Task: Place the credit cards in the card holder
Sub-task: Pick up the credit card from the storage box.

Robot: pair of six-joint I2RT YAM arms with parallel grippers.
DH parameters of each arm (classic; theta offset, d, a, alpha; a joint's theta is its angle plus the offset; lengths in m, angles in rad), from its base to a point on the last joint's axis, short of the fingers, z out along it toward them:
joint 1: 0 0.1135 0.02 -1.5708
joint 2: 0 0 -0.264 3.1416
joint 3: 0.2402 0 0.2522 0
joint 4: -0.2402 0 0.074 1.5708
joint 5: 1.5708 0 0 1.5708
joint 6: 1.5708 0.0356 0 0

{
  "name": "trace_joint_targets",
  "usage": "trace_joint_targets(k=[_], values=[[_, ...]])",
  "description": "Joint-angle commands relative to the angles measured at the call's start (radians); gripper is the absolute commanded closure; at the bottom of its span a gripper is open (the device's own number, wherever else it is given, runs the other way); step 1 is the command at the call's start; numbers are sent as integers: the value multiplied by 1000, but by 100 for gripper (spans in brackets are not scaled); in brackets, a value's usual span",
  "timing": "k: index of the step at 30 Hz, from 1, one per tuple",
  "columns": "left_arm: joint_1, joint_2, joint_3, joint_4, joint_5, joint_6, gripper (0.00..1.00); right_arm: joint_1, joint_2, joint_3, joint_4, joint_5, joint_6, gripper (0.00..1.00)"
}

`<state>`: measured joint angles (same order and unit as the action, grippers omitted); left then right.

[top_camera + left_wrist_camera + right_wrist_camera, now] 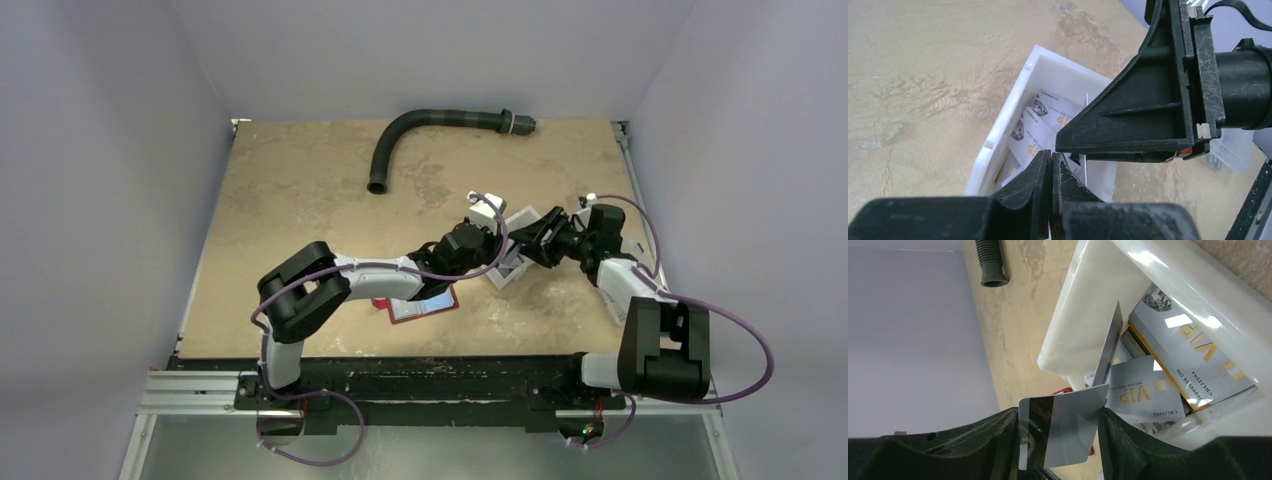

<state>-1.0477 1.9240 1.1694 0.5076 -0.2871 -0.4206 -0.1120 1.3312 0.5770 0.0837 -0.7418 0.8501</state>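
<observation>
Several pale grey credit cards (1040, 125) lie in a white bin (1013, 115), also seen in the right wrist view as VIP-printed cards (1148, 395) inside the bin (1083, 315). My right gripper (1060, 412) is shut on one credit card (1068, 430), held by its side edges with the magnetic stripe showing. My left gripper (1052, 155) hangs over the bin's near end, fingers pressed together with nothing seen between them. Both grippers meet at the bin (505, 275) in the top view. The card holder (425, 305), a dark-red wallet, lies open under the left forearm.
A black corrugated hose (400, 135) curves across the far side of the table. A clear plastic box (1230, 150) sits just beyond the bin, by the right arm. One card (1108, 345) stands on edge inside the bin.
</observation>
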Motion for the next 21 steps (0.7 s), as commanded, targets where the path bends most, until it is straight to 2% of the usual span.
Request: trace_joint_targets(k=[1,5,8,9,13,17,21], values=[[3,-54,-15,93,-15,27,100,2,-25,56,-62,23,-79,66],[4,-67,21,-12,46,-3,99,2,-35,57,-70,25,-101,75],[9,-116,43,-123,110,-58,84,2,-49,69,-82,23,-156,75],[11,-144,38,-153,119,-78,74,2,-56,79,-119,35,-188,75],[47,-287,0,-285,205,-157,43,4,-84,139,-232,128,-327,74],[117,-439,-92,-360,384,-248,30,22,-139,181,-307,175,-402,74],[189,-636,-240,-374,513,-366,27,113,-210,220,-371,255,-412,74]])
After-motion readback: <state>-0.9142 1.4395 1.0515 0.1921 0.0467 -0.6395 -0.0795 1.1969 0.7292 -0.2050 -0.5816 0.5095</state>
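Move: The open card holder lies about 16 cm to the left hand's left, 12 cm back and 9 cm below; from the right hand it is about 21 cm left, 12 cm back and 8 cm down. The credit card, already gripped between the right fingers, stands roughly 4 cm to the right of the left hand's shut tips, level with them. The storage box's middle is some 4 cm right of and 6 cm below the left hand, and about 1 cm left, 1 cm back and 5 cm below the right. The credit card stays gripped by its edges in the right hand, which rolls some 20 degrees, left side down, tips up a little, drifts about 2 cm right and then rises about 3 cm over the storage box. After a short hold, the left hand's shut fingers come free beside the card and spread wide while that hand backs off, up about 12 cm, left 7 to 8 and slightly back, speeding up. ##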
